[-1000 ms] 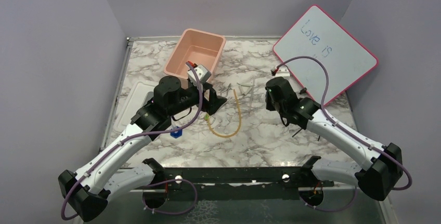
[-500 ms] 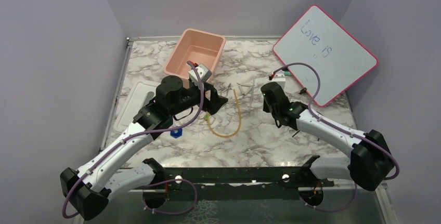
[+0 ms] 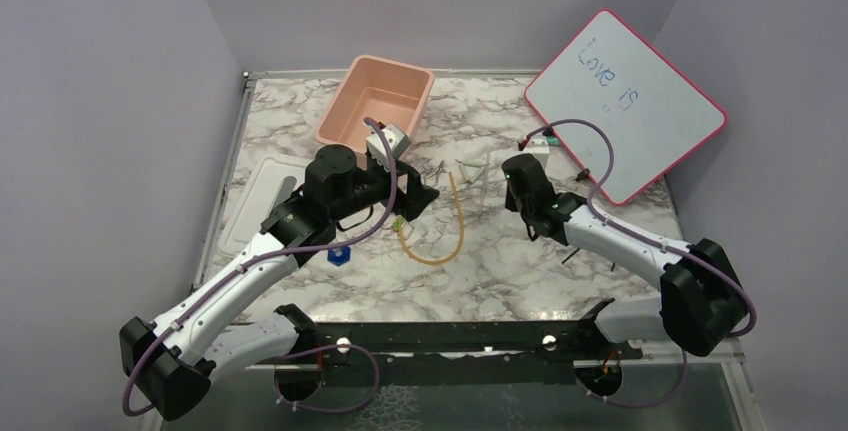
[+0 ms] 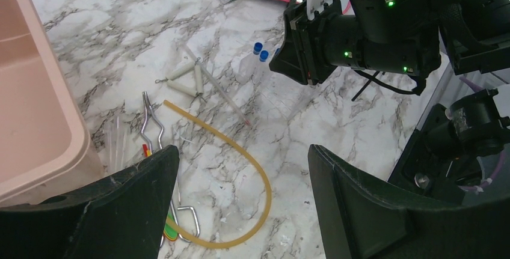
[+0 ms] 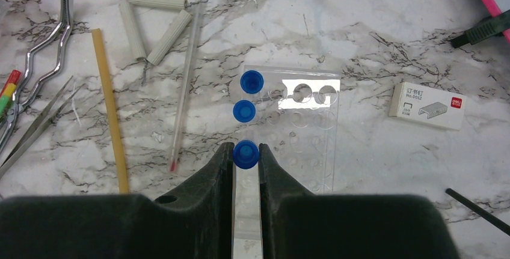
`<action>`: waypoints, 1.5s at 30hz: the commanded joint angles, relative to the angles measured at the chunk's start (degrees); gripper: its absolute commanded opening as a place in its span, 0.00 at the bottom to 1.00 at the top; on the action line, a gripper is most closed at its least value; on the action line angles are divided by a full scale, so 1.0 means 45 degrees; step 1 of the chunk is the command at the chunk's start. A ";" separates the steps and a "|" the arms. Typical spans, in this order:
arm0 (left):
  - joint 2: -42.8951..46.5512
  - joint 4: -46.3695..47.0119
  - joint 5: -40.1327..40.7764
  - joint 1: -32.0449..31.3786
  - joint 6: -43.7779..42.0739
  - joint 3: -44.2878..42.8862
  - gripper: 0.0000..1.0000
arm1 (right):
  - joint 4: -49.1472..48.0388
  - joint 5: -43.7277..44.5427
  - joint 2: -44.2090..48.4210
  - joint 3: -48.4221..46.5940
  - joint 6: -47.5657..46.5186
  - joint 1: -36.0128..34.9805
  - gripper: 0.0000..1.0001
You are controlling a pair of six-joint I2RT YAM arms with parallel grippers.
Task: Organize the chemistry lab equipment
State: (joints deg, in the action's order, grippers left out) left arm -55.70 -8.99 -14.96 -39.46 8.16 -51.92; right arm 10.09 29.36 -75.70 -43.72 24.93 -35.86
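My right gripper is shut on a blue-capped clear tube, held over the left side of a clear plastic rack. Two more blue-capped tubes stand in the rack's left column. My left gripper hangs open above the bend of the amber rubber tube, holding nothing. Metal tongs and a green-handled tool lie by its left finger. In the top view the left gripper and right gripper flank the amber tube.
A pink tub stands at the back, with the red-framed whiteboard at the back right. A thermometer, clay triangle, tweezers and staple box lie around the rack. A blue piece sits under the left arm.
The right arm has swung its wrist left toward the table's middle, the tube still between its fingers. The left arm has barely shifted.
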 commanded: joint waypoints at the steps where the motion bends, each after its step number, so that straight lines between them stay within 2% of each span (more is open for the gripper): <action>1: -0.0046 0.0339 0.0229 -0.0004 0.0100 0.0127 0.81 | -0.0063 -0.0049 -0.0102 0.0157 0.0172 0.0152 0.13; 8: -0.0121 0.0301 0.0231 -0.0003 0.0100 0.0115 0.81 | -0.0106 -0.0277 -0.0362 0.0170 0.0134 0.0311 0.13; 19: -0.0141 0.0213 0.0366 -0.0008 0.0080 0.0126 0.81 | -0.0088 -0.0847 -0.1075 -0.0097 -0.0087 0.0388 0.23; 24: -0.0177 0.0175 0.0356 -0.0002 0.0080 0.0101 0.81 | 0.0100 -0.0904 -0.0970 -0.0190 0.0154 0.0393 0.47; 26: -0.0243 0.0099 0.0356 -0.0015 0.0088 0.0078 0.81 | 0.0257 -0.1040 -0.0844 -0.0301 0.0219 0.0403 0.51; 39: -0.0331 0.0026 0.0506 -0.0003 0.0080 0.0015 0.81 | 0.1573 -0.1055 0.1027 -0.1581 -0.0071 0.0406 0.54; 45: -0.0445 -0.0235 0.0511 -0.0010 0.0306 -0.0249 0.81 | 0.1950 -0.3780 0.1374 -0.2347 -0.0578 0.0395 0.51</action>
State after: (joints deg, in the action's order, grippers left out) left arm -57.25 -9.47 -13.80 -39.46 8.38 -51.62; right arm 16.10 21.58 -70.91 -51.46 24.16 -34.37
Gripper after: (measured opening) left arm 0.813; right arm 0.528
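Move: The slot for the held blue-capped tube, in the clear rack's left column, lies straight below the right hand, roughly 4 cm down. Two blue caps already stand in that column, about 2 cm and 5 cm ahead and 3 cm lower than the hand. The red-tipped rod lies some 5 cm left and 5 cm ahead, the staple box about 13 cm right and 2 cm ahead, both roughly 13 cm down. From the left hand the slot is about 18 cm right, 8 cm ahead and 22 cm below. The blue-capped tube, still pinched by its cap, is lowered nearly 3 cm by the right hand into the clear rack's left column, behind the two standing there, the fingers tipping slightly down. The fingers then open to about half and let go, and the hand rises about 9 cm clear of the rack, drifting a little left near the end. ##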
